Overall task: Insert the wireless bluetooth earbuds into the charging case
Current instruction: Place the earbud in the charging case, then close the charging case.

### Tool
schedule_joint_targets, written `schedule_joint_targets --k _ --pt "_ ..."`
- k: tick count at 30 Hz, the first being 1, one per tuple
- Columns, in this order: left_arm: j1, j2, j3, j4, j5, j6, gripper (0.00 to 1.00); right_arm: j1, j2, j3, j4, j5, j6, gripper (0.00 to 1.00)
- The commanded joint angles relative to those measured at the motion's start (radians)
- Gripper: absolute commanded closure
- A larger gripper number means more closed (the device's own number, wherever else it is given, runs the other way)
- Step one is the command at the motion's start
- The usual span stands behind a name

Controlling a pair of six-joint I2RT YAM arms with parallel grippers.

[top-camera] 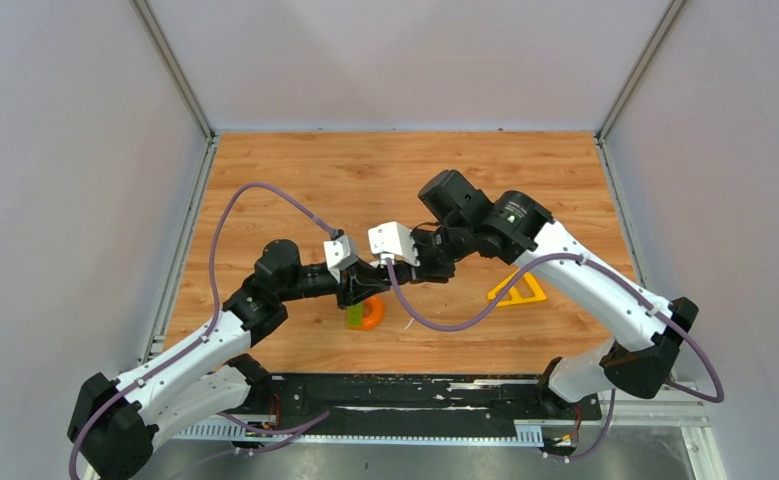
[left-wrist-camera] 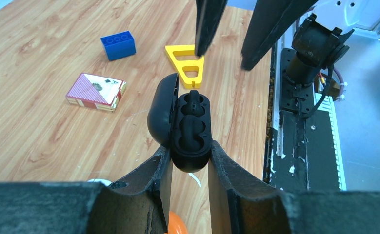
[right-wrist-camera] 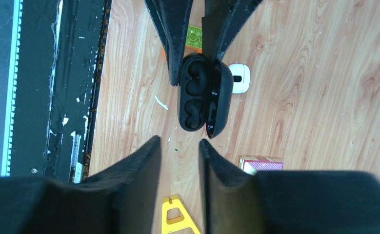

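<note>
A black charging case (left-wrist-camera: 190, 124) is pinched at its lower end by my left gripper (left-wrist-camera: 190, 151), which is shut on it and holds it above the table. Its lid (left-wrist-camera: 159, 112) is swung open to the left. Both wells hold dark knobby shapes that look like black earbuds (right-wrist-camera: 195, 95), hard to tell apart from the black case. My right gripper (right-wrist-camera: 179, 141) is open and empty, a short way off the case's free end (right-wrist-camera: 192, 124). Its fingers (left-wrist-camera: 207, 24) show above the case in the left wrist view. From above, the arms hide the case.
A white case (right-wrist-camera: 239, 78) lies on the table beyond the black one. Also on the wood are a yellow triangle (left-wrist-camera: 187, 66), a blue brick (left-wrist-camera: 118, 45), a card deck (left-wrist-camera: 96, 91), an orange ring (top-camera: 370, 313) with a green block (top-camera: 353, 316), and a thin white sliver (right-wrist-camera: 161, 102).
</note>
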State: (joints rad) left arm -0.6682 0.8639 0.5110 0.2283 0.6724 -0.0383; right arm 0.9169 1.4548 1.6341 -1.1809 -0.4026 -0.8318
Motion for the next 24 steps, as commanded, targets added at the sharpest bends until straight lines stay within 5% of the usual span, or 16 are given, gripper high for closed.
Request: schedule_joint_targets --k 1,4,8,24 --pt "-0.004 -0.001 0.013 0.039 -0.002 0.009 1.0 -0.042 -0.058 0.044 -0.02 -0.035 0.016 0.61" --pt "-0.004 0.005 0.013 0.042 0.004 0.007 1.0 -0.091 -0.071 0.026 0.022 -0.03 0.042 0.41" --pt "-0.004 0.014 0.014 0.051 0.019 0.0 1.0 -0.101 -0.078 -0.022 0.098 -0.029 0.041 0.27" --pt "-0.004 -0.01 0.01 0.037 -0.013 0.021 1.0 -0.096 0.063 -0.012 0.077 -0.265 0.042 0.26"
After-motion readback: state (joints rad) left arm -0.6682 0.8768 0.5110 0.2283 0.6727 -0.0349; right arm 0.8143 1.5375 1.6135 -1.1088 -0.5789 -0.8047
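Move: The open black charging case, still in the left hand's grip, is the thing the empty right hand is working at: its middle lies about 2 cm ahead of the right hand, 3 cm to its left and 3 cm below. From the left hand its middle is about 3 cm to the right and 1 cm ahead, level. On the table, roughly 22 cm below the right hand, the white case lies some 10 cm ahead and 8 cm left, and the orange ring about 9 cm left, straight below otherwise. The right hand, already clear of the case and slightly open, rises about 2 cm while swinging some 2 cm right and then forward by the same amount, its fingers spreading to roughly three-quarters open; it then turns back, going about 3.5 cm left and 3.5 cm down towards the case's free end and tilting some 10 degrees, so that the open fingers come to flank that end, one ahead of it and one behind. The left hand all but stays in place and keeps its pinch on the other end of the case, holding it out to the right with the lid open. ##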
